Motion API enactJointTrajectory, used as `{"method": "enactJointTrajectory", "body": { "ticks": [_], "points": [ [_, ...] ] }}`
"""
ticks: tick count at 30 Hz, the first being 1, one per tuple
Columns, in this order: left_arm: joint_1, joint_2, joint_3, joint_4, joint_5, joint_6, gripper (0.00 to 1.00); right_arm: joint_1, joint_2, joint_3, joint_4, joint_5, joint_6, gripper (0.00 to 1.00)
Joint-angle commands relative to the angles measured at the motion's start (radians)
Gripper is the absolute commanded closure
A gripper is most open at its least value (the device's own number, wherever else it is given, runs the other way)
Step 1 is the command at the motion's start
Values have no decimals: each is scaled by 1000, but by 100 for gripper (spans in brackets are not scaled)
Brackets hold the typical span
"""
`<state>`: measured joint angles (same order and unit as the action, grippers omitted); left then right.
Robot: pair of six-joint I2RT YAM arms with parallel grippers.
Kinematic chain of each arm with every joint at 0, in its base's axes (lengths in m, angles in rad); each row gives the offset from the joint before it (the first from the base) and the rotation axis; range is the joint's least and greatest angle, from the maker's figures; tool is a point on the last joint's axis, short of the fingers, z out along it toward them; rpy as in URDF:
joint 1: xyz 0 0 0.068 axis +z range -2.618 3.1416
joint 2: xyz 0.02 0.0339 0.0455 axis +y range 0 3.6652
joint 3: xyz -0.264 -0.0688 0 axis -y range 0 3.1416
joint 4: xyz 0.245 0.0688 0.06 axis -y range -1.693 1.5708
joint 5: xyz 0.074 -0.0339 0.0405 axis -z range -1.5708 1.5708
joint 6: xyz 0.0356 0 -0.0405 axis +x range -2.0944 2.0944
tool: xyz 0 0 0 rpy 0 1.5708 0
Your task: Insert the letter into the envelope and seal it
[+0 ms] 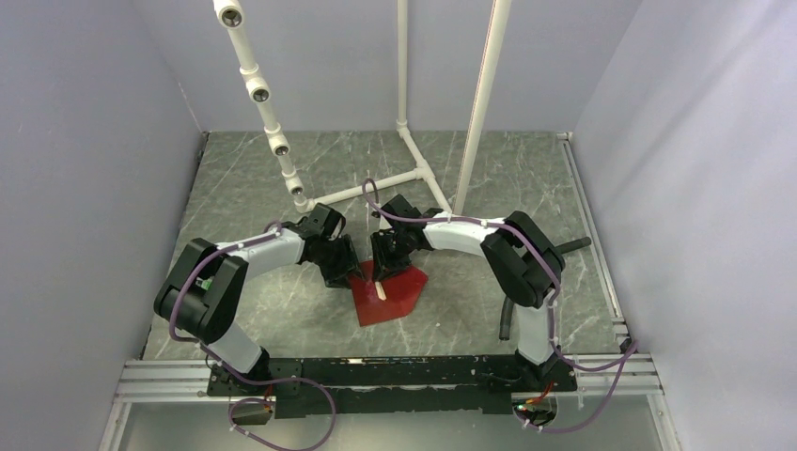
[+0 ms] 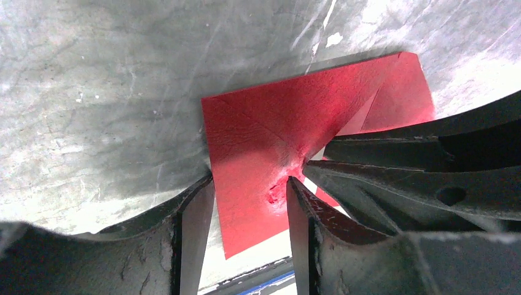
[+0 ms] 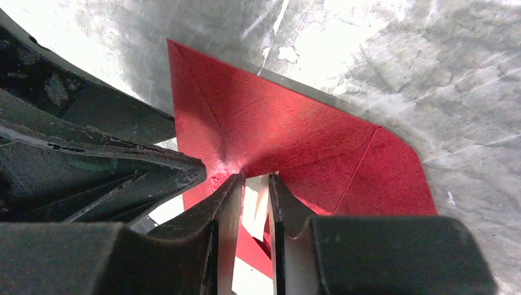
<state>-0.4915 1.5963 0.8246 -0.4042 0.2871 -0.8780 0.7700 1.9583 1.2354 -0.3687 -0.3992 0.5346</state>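
Note:
The dark red envelope (image 1: 401, 299) lies flat on the grey marbled table between both arms, with its flap open. A narrow pale end of the letter (image 1: 381, 290) shows on it. My left gripper (image 1: 340, 272) is open over the envelope's left part (image 2: 264, 135); one fingertip (image 2: 296, 190) presses a dent into the red paper. My right gripper (image 1: 387, 263) comes down from behind. In the right wrist view its jaws stand close together (image 3: 253, 179) around the letter's pale edge (image 3: 257, 203), which fills the gap above the envelope (image 3: 295, 135). The rest of the letter is hidden.
A white pipe frame (image 1: 414, 174) with a slanted pole (image 1: 484, 103) stands at the back of the table. A black rail (image 1: 395, 374) runs along the near edge. Plain walls close in left and right. A black tube (image 1: 507, 319) lies on the table beside the right arm.

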Motion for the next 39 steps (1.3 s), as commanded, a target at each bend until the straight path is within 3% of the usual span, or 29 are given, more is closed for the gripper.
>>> {"method": "enactJointTrajectory", "body": {
  "ticks": [1,5,10,17,21,26,34,39],
  "points": [
    [-4,23,-23,88,-29,36,47,5,18,16,59,-74,6,73],
    [-4,13,-25,94,-43,21,47,4,12,10,45,-60,17,73],
    [-4,-36,-12,-21,-133,-8,46,-5,-58,19,-28,31,20,70],
    [-4,-150,10,-105,-199,15,37,-19,-211,35,-110,141,-61,56],
    [-3,-253,18,-113,-244,29,30,-31,-289,9,-122,363,-228,52],
    [-3,-347,20,-83,-267,48,23,-49,-278,-20,-117,669,-608,46],
    [-2,-413,27,-10,-237,69,13,-140,-177,93,-241,680,-819,47],
    [-1,-371,42,32,-176,98,16,-164,-62,244,-378,575,-899,48]
  ]
}}
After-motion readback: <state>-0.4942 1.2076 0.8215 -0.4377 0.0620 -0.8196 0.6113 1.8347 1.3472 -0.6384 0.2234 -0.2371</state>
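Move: The right hand's fingertips are at the far end of the letter strip showing in the envelope's slot. Its next thing, the glue stick, lies about 12 cm ahead and 13 cm to its right, at much the same height. The pipe corner stands some 2 cm beyond and 3 cm right of the glue stick. The left hand is on the envelope's left edge, with the envelope's middle about 5 cm to its right and 1 cm back. After a short hold, both hands lift off the envelope and letter. The right hand rises first, about 8 cm, then sweeps right and forward towards the glue stick while sinking a little, its fingers opening to about half and swinging from a leftward slant to down and forward. The left hand goes up some 10 cm, slightly forward and left, tilting its fingers forward and spreading them wide. ##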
